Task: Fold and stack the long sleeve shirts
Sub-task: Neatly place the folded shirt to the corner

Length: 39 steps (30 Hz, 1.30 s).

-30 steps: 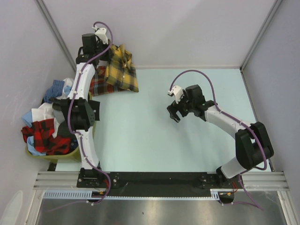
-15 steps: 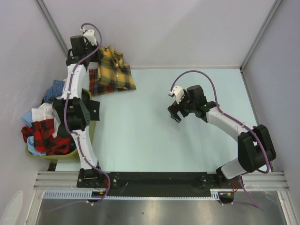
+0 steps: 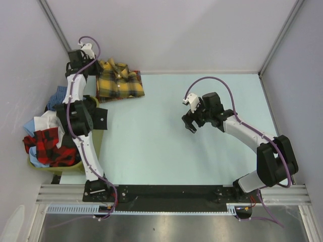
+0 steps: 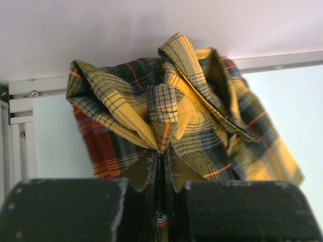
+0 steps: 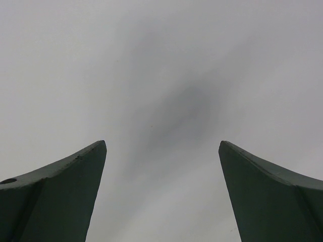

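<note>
The yellow-and-black plaid shirt (image 3: pixel 120 83) lies bunched at the table's back left corner, on top of the red-orange shirt (image 4: pixel 103 151), which shows only as a strip beneath it in the left wrist view. My left gripper (image 3: pixel 81 54) is at the shirt's left end, by the wall. In the left wrist view it (image 4: pixel 161 151) is shut on a pinched fold of the yellow shirt (image 4: pixel 192 111). My right gripper (image 3: pixel 191 123) hovers over the middle of the table, apart from both shirts. It stands open (image 5: pixel 162 151) with nothing between its fingers.
An olive bin (image 3: pixel 88 164) heaped with red plaid, blue and white clothes (image 3: pixel 48 143) sits at the left edge beside the left arm. Walls and a metal frame post (image 3: pixel 55 25) close in the back left corner. The pale table (image 3: pixel 166 151) stretches between the arms.
My left gripper has pulled the yellow shirt left, and the shirt now covers nearly all of the red-orange one. The right arm has barely moved.
</note>
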Each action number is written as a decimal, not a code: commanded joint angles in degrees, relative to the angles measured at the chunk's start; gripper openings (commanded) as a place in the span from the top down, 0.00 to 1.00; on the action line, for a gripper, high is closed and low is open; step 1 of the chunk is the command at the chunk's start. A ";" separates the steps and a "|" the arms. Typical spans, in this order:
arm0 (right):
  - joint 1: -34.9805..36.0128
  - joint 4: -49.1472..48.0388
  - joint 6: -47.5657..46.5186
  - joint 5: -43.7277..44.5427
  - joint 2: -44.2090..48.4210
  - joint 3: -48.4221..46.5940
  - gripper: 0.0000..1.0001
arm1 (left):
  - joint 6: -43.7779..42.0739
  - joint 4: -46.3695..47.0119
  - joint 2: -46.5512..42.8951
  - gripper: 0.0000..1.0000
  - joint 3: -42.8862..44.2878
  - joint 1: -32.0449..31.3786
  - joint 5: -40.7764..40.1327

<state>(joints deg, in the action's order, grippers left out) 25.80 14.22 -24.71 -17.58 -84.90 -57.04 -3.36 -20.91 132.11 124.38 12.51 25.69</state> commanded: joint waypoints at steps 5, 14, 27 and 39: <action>0.65 1.16 -0.34 0.53 2.37 -0.44 0.00 | -4.20 6.14 3.32 0.91 1.13 2.87 -0.21; 0.83 1.87 0.01 1.41 2.46 -1.15 0.00 | -4.56 6.40 3.51 0.30 6.40 4.62 -3.98; -14.19 4.24 8.97 -5.70 -2.63 -10.28 0.00 | -7.00 -15.64 -18.55 0.00 3.95 2.27 -0.56; -29.13 9.60 17.85 -13.79 0.08 -7.50 0.00 | -10.18 -25.95 -37.88 0.01 -32.85 -22.86 -8.90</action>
<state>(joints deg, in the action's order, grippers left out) -0.23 20.82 -9.91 -27.38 -88.36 -67.64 -14.02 -43.72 98.54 104.44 -4.60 18.72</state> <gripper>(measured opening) 0.994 0.994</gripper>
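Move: The red plaid shirt in the corner, where the yellow plaid shirt is being laid, has its middle about 8 cm right of the left hand, 5 cm back and some 15 cm below; the left fingers still hold the yellow shirt's edge above it. The clothes bin's middle is roughly 30 cm back, 14 cm left and 12 cm below. From the right hand, the red shirt is about 24 cm ahead, 36 cm left and 8 cm below. The yellow plaid shirt's held edge is carried about 6 cm left and 4 cm down into the corner before the left fingers open wide and let go. The left hand then climbs about 20 cm, swinging back and right over the shirts with a late dip and clockwise turn. Later the open, empty right hand sweeps right, then also forward, rising slightly and turning clockwise. ##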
